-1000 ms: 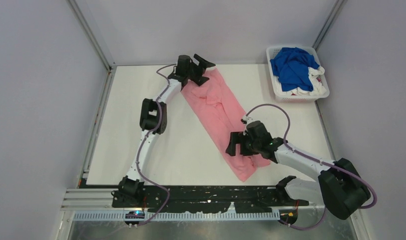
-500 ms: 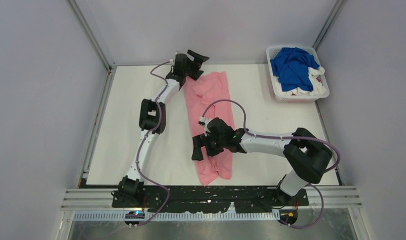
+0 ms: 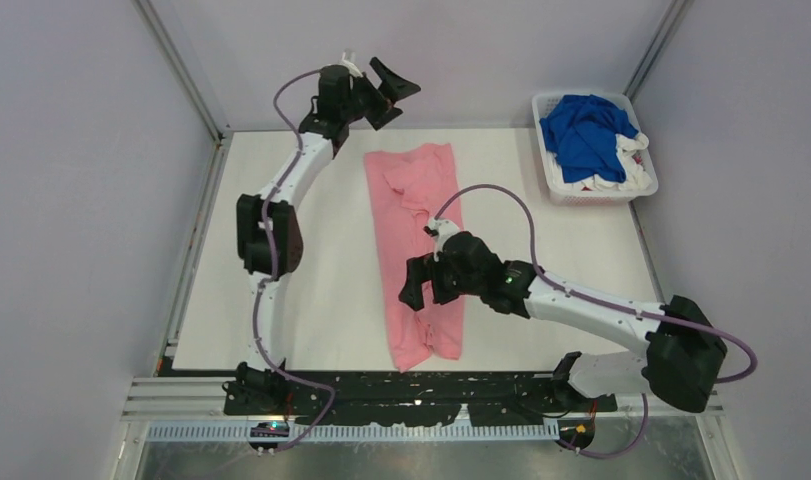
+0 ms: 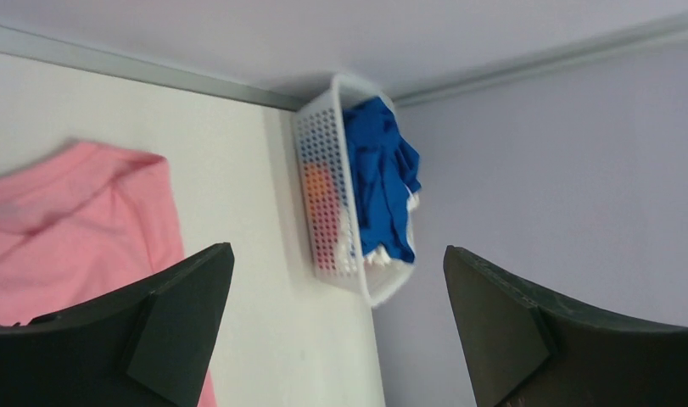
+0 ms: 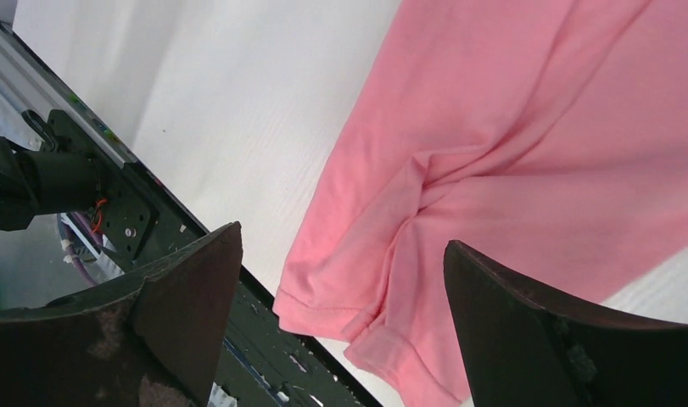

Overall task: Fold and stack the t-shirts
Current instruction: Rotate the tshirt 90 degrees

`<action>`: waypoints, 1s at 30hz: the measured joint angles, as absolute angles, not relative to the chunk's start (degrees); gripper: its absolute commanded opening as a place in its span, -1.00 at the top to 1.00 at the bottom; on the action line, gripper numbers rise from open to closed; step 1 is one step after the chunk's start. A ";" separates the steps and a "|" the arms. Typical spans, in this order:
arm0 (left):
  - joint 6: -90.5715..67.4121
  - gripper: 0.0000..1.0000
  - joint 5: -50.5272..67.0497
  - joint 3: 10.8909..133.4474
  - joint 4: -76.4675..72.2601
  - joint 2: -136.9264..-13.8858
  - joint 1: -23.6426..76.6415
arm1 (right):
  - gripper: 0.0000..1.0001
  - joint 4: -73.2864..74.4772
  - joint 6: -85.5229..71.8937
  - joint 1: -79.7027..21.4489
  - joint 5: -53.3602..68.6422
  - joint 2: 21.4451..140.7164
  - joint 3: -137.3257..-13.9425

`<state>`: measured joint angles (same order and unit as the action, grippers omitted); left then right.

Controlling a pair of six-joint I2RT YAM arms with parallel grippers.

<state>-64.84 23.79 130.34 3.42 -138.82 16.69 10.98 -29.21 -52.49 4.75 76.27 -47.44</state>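
A light pink t-shirt, folded into a long narrow strip, lies flat on the white table from the back toward the front edge. My left gripper is open and raised near the back wall, left of the shirt's far end, holding nothing. In the left wrist view the left gripper looks past the pink t-shirt toward the basket. My right gripper is open above the strip's near part. The right wrist view shows the right gripper empty above the pink t-shirt, whose hem and sleeve lie by the table edge.
A white slatted basket stands at the back right corner, holding a royal blue t-shirt over white ones. In the left wrist view the basket and the blue t-shirt show. The black base rail runs along the near edge.
The pink shirt swung from a diagonal to lie nearly straight front to back. My left gripper lifted off its far end toward the back wall. My right gripper moved left, then rose slightly.
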 measured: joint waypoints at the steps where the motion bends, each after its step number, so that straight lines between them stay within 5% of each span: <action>1: -63.22 -0.98 24.91 127.17 3.64 -134.67 16.86 | -0.91 11.20 -29.39 -52.12 4.25 74.00 -46.30; 10: -50.02 -0.98 26.48 75.42 0.73 -87.00 21.19 | -0.91 11.62 -32.62 -49.21 4.97 70.06 -33.67; 14: -46.54 -0.98 21.87 60.49 3.84 -77.17 25.04 | -0.91 11.46 -33.43 -49.21 6.85 73.30 -32.84; 30: -43.09 -0.98 7.66 43.11 22.52 -56.64 36.16 | -0.91 12.56 -38.13 -47.99 5.63 60.31 -23.46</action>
<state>-43.09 7.66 43.11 22.52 -56.64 36.16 12.56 -38.13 -47.99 5.63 60.31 -23.46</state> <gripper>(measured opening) 0.989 0.954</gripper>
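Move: The pink t-shirt lies lengthwise, fore and aft. From the right gripper, the middle of its near right part is about 6 cm back, 6 cm right and 10 cm below; the near table edge is straight back some 14 cm, also 10 cm below. From the left gripper, the shirt's near left part lies roughly 46 cm back, 6 cm left and 23 cm below, while the shirt's far end is right underneath, about 23 cm down. Bring the right gripper down about 8 cm while moving right and a little back, set its open fingertips on the near right part of the t-shirt, then drag the cloth a few centimetres to the right. Meanwhile swing the open left gripper about 40 cm back towards the near left part, rising first, then sinking below its starting height, drifting left and rolling some 30 degrees, left side up, clear of the cloth. ##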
